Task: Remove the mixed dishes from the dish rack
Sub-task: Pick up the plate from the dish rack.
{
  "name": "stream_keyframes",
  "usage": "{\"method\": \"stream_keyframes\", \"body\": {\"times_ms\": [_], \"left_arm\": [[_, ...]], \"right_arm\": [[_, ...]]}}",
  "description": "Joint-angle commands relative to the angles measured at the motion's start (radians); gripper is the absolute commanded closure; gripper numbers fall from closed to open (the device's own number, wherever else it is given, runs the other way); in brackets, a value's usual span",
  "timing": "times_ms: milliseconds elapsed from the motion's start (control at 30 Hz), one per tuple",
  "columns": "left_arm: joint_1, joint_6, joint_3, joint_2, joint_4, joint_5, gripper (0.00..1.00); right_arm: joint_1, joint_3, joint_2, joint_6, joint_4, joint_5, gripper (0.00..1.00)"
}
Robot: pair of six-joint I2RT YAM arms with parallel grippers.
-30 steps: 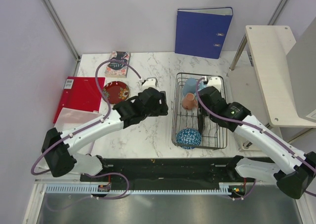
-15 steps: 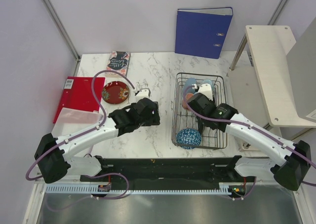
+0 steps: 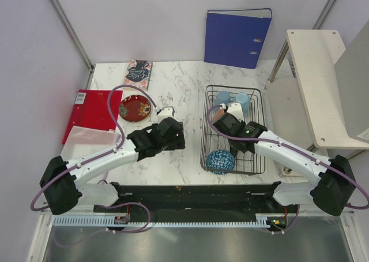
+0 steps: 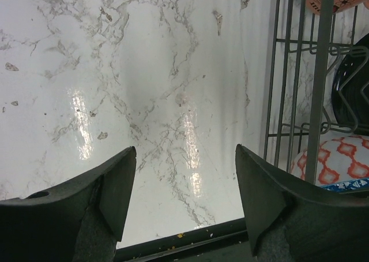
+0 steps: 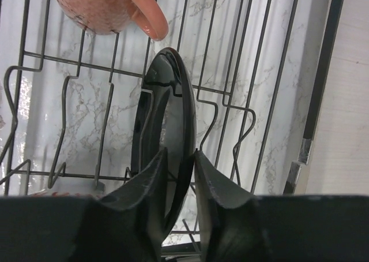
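The dish rack (image 3: 203,136) stands right of centre, and its wires show in the right wrist view (image 5: 271,83). Inside, a black shallow dish (image 5: 173,94) stands on edge; my right gripper (image 5: 180,158) is closing on its rim, one finger on each face. A salmon-orange cup (image 5: 104,8) lies just beyond the dish. Blue mugs (image 3: 242,100) sit at the rack's far end, and the blue net-patterned bowl (image 3: 220,161) at its near end. A yellow-and-red plate (image 3: 135,108) rests on the table. My left gripper (image 4: 184,158) hangs open over bare marble left of the rack.
A blue binder (image 3: 236,37) leans against the back wall. A book (image 3: 137,74) and a red folder (image 3: 92,109) lie at the far left, with a clear sleeve (image 3: 86,141) nearer. A pale side table (image 3: 323,83) stands right of the rack.
My right gripper came down the rack toward me and narrowed its jaws onto the black dish's rim. The left arm drew back toward the near left, still open.
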Motion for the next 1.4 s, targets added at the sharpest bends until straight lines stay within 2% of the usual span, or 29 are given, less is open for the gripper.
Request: {"method": "stream_keyframes", "body": {"times_ms": [0,67,200,267,767,1067,1233,1367], "left_arm": [[0.0,-0.042,-0.012,-0.021,0.025,-0.021,0.24],[0.0,-0.045,-0.015,-0.018,0.024,-0.016,0.25],[0.0,-0.053,-0.02,-0.009,0.03,-0.007,0.25],[0.0,-0.054,-0.021,0.0,0.03,-0.006,0.26],[0.0,-0.057,-0.014,0.026,0.044,0.002,0.27],[0.0,-0.05,0.002,-0.003,0.044,-0.021,0.27],[0.001,-0.054,0.016,-0.044,0.039,-0.058,0.27],[0.003,-0.083,-0.021,-0.151,0.093,-0.075,0.27]], "right_arm": [[0.002,-0.008,0.012,0.013,0.025,0.035,0.72],[0.004,-0.013,0.018,0.013,0.028,0.042,0.8],[0.01,-0.005,0.02,0.013,0.019,0.064,0.9],[0.016,0.015,0.017,0.013,0.01,0.088,1.0],[0.047,0.239,0.011,-0.027,-0.175,0.191,1.0],[0.045,0.454,-0.058,-0.048,-0.237,0.153,1.0],[0.047,0.432,-0.124,0.004,-0.185,0.115,1.0],[0.045,0.319,-0.219,0.056,0.002,0.0,1.0]]}}
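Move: The black plate stands on edge in the rack right between the right hand's fingers, its middle about 2 cm ahead, 1 cm left and 6 cm below. The orange mug is some 11 cm ahead and 6 cm left of the hand, the blue patterned bowl about 5 cm back and 7 cm left, both some 6 cm lower. From the left hand the plate lies about 20 cm right, 3 cm ahead and 6 cm below. The right fingers close on the plate's rim, then lift it about 16 cm, tips tilting up some 20 degrees. ##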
